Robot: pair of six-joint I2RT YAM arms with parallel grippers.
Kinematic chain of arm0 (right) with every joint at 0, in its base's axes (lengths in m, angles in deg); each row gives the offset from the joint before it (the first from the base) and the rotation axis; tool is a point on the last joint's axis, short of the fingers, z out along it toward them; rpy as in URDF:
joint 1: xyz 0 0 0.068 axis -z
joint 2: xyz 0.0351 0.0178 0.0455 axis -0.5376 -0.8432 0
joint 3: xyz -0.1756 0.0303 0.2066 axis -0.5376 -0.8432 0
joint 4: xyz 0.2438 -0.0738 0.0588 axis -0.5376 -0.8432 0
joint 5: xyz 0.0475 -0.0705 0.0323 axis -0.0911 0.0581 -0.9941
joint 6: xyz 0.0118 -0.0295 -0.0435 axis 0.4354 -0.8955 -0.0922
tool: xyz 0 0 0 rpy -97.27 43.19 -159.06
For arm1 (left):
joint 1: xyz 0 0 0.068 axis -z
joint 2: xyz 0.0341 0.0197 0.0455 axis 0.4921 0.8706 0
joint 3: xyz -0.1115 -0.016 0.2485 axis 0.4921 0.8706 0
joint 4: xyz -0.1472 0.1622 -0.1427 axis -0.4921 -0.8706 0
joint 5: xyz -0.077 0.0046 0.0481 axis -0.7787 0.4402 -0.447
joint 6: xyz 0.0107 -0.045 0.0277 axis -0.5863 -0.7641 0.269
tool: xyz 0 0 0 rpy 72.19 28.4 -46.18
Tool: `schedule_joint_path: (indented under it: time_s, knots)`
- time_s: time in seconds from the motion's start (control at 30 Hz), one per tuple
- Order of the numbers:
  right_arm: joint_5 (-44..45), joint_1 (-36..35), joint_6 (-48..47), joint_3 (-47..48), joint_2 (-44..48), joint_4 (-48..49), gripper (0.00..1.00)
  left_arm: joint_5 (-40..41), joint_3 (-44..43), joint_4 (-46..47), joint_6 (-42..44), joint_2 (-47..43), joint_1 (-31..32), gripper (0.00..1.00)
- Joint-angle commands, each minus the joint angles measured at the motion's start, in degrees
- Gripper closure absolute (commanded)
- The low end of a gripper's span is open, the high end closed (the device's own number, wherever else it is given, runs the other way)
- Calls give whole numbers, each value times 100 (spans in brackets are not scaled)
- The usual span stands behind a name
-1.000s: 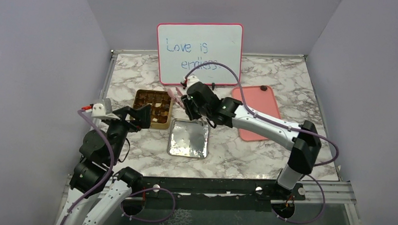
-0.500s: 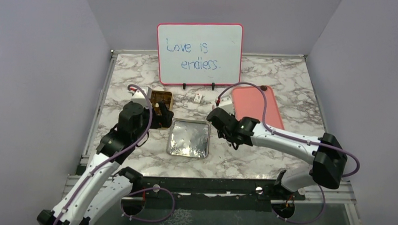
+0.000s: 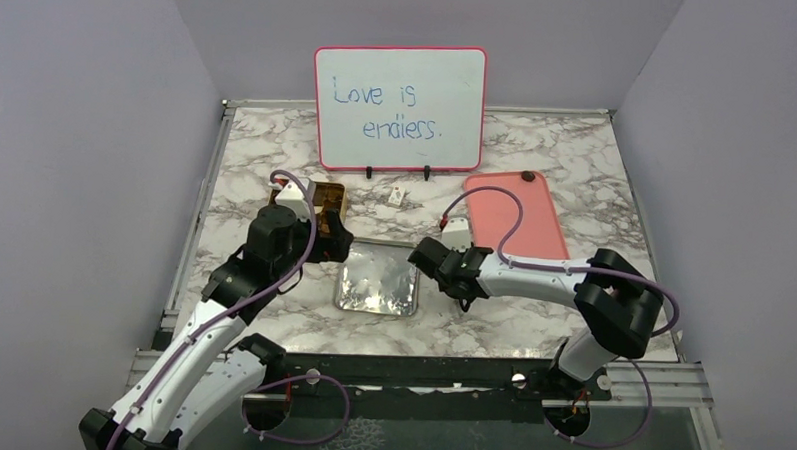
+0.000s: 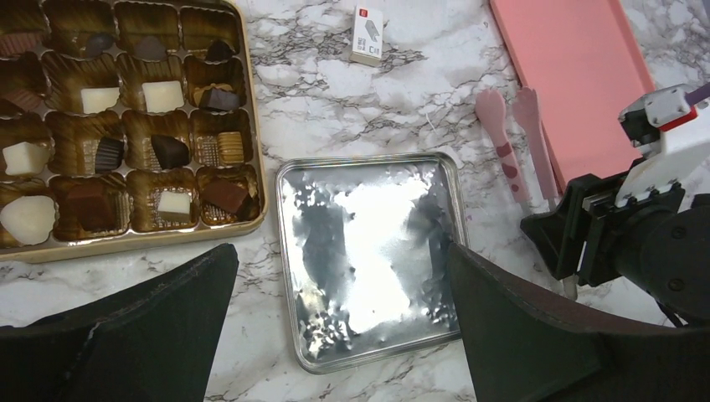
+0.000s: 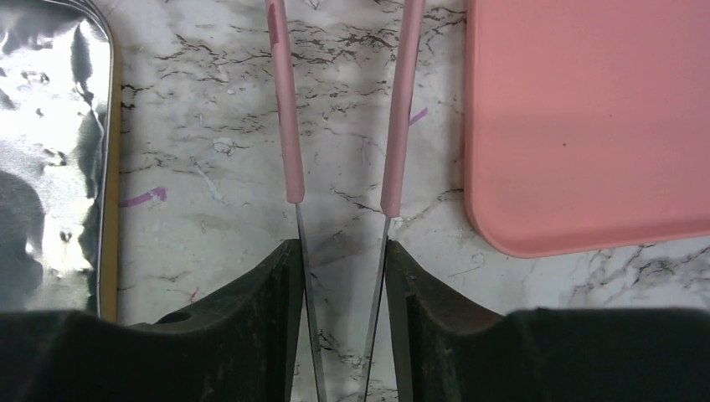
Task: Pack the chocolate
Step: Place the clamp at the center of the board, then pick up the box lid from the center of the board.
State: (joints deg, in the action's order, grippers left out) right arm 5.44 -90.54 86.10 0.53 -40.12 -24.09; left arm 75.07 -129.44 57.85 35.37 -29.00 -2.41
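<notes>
Several pieces of chocolate [image 4: 163, 95], dark, brown and cream-white, sit in the cups of the gold tin [image 4: 134, 245], which also shows past my left arm in the top view [image 3: 328, 195]. One dark chocolate [image 3: 528, 176] lies at the far edge of the pink tray [image 3: 520, 224]. My left gripper [image 4: 339, 280] hangs open above the silver lid [image 4: 368, 251], with nothing between its fingers. My right gripper [image 5: 339, 251] holds pink-tipped tongs [image 5: 289, 126], low over the marble between lid and tray. The same tongs [image 4: 505, 153] point toward the far side.
A whiteboard [image 3: 399, 107] reading "Love is endless." stands at the back. A small white box [image 3: 397, 195] lies in front of it. The silver lid [image 3: 378, 276] lies in the middle, and the pink tray [image 5: 586, 126] is right of the tongs. Grey walls close in both sides.
My left arm has come down and moved a little to the right. My right arm has pulled the tongs back from the tin to the lid's right side.
</notes>
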Motion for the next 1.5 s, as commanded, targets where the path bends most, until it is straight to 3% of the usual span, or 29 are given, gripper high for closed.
schedule_joint_path:
  time_s: [0.0, 0.17, 0.3, 0.47, 0.63, 0.8, 0.87, 0.93, 1.1, 1.33, 1.47]
  knots:
    - [131, 28, 606, -30, -88, 104, 55, 200, 111, 138, 33, -282, -9, 5]
    - [6, 28, 615, -67, 169, 83, 45, 310, 165, 195, 55, -455, -9, 5]
    - [-153, 28, 453, 108, 465, -133, 26, 352, 187, 239, 96, -518, -9, 5]
    - [-551, 28, -535, 207, 1078, -7, 20, 394, 205, 326, 186, -611, -13, 4]
    - [-1473, 28, -2135, 8, 1700, 810, 20, 629, 290, 476, 236, -804, -131, 4]
    - [-2958, 28, -3683, -443, 2164, 2035, 19, 830, 412, 573, 209, -1079, -252, 4]
    - [-3450, 28, -4097, -397, 2104, 2253, 16, 961, 448, 596, 200, -1175, -263, 4]
    - [-4021, 28, -4503, -231, 1922, 2340, 2, 1055, 473, 589, 207, -1249, -264, 4]
    - [-5072, 12, -4876, 278, 1227, 2244, 0, 1418, 502, 519, 205, -1400, -263, 1]
    - [-4996, -51, -5405, 287, 1046, 2488, 0, 1684, 364, 336, 145, -1217, -280, 1]
    - [-4310, -65, -5644, 169, 881, 2567, 0, 1355, 141, -48, -155, -775, -281, 1]
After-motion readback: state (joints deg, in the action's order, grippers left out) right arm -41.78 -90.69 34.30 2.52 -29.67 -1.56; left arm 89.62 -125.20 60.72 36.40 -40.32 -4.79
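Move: The right hand still grips the clamp by its handles close over the marble board; the clamp's middle lies about 4 cm ahead and 1 cm below. The steel tray is some 16 cm to its left and 2 cm ahead, the pink tray about 12 cm to its right and 12 cm ahead. From the left hand, the clamp is roughly 23 cm right, 4 cm ahead and 17 cm below; the chocolate box is 7 cm left, 12 cm ahead. Right hand releases clamp, rises 10 cm, swings 14 cm left over steel tray; left hand eases left too. ##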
